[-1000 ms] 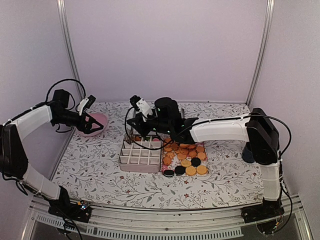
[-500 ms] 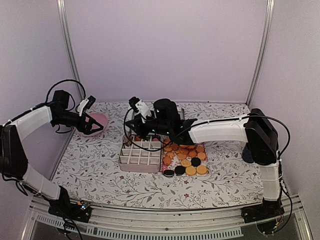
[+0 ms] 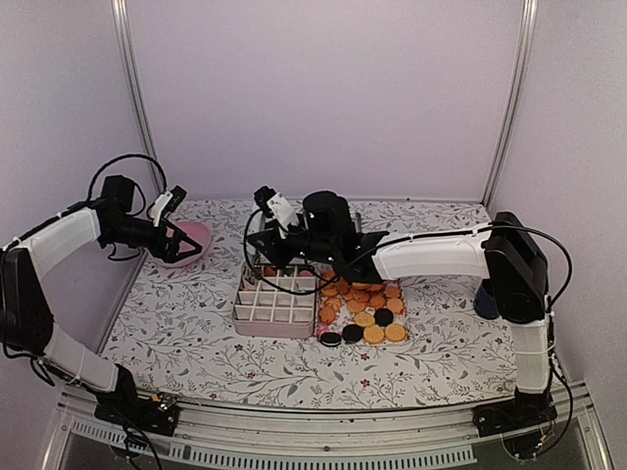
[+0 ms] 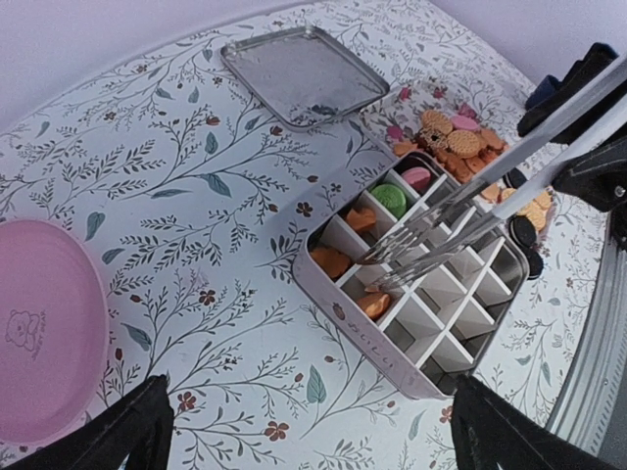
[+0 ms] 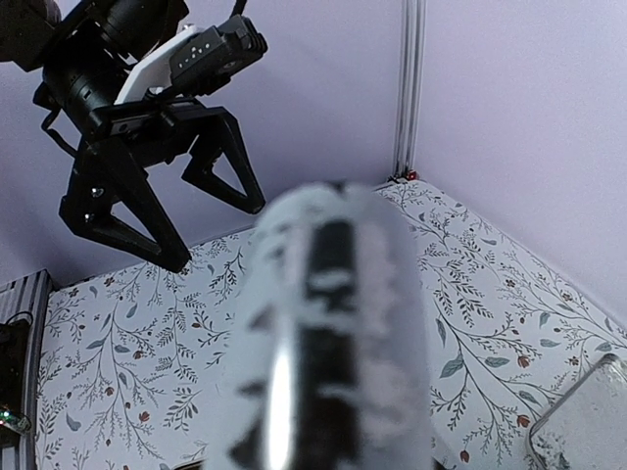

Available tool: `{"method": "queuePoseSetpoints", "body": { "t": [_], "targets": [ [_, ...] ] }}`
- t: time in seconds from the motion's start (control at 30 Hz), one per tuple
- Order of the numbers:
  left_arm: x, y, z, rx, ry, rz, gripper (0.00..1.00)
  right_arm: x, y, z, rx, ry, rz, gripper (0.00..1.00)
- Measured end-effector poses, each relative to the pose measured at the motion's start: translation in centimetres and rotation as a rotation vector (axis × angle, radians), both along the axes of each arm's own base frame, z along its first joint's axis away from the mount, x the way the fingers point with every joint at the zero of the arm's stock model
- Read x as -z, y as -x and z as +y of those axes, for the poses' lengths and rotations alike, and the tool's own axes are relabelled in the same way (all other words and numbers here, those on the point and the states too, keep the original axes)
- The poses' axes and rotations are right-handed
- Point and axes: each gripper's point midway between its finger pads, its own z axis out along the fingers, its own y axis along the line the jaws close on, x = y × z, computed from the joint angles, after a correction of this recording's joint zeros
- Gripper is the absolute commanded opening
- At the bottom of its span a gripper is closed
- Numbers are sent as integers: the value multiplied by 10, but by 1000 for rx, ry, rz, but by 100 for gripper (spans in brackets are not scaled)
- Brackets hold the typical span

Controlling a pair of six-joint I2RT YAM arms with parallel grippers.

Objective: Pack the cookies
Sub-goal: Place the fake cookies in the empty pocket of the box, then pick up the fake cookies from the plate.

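The cookies (image 3: 362, 304) lie heaped on a sheet right of the partitioned tin box (image 3: 274, 302); most are orange, a few black. In the left wrist view several cells of the box (image 4: 490, 294) hold orange cookies (image 4: 330, 261), one green and one pink. My right gripper (image 3: 284, 250) is shut on metal tongs (image 4: 460, 211), whose tips dip into a cell at the box's far left. The tongs (image 5: 333, 352) fill the right wrist view as a blur. My left gripper (image 3: 186, 250) hangs open and empty by the pink plate (image 3: 191, 235).
The tin's lid (image 4: 304, 73) lies flat behind the box. The pink plate (image 4: 44, 333) sits at the table's left edge. A dark object (image 3: 485, 299) stands at the far right by the right arm. Walls close in the back and both sides.
The right arm has wavered slightly over the box's far-left cells with the tongs. The left arm has not moved.
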Motion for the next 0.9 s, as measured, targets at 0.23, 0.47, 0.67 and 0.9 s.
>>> {"method": "queuePoseSetpoints", "body": {
  "t": [0.23, 0.47, 0.67, 0.9],
  "targets": [
    [0, -1, 2, -9, -12, -5, 99, -40, 14, -41, 44, -23, -42, 30],
    [-5, -6, 14, -64, -74, -47, 99, -68, 43, -121, 139, -47, -71, 32],
    [-5, -9, 23, -102, -116, -69, 99, -34, 67, -184, 227, 4, -2, 34],
    [-5, -9, 24, -107, -118, -67, 99, -12, 72, -210, 290, 33, 53, 35]
  ]
}}
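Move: The cookie pile lies about 24 cm to the right of the right hand, which holds the tongs, and some 5 cm back and 18 cm below. Nearer is the compartment box, its middle 5 cm right and 4 cm back of that hand, about 16 cm below. The metal tray sits 19 cm right and 16 cm ahead, the black cookies 21 cm right and 13 cm back. From the left hand the pile is roughly 37 cm right, 3 cm back. The cookie in the second-row pocket is left behind as the right hand draws the tongs up and out of the box, about 7 cm, while sweeping right to the pile, some 21 cm in all and 7 cm back. It sinks again on the way and turns about 15 degrees clockwise, grip kept on the tongs. The empty left hand, still open, eases 2–3 cm left. ##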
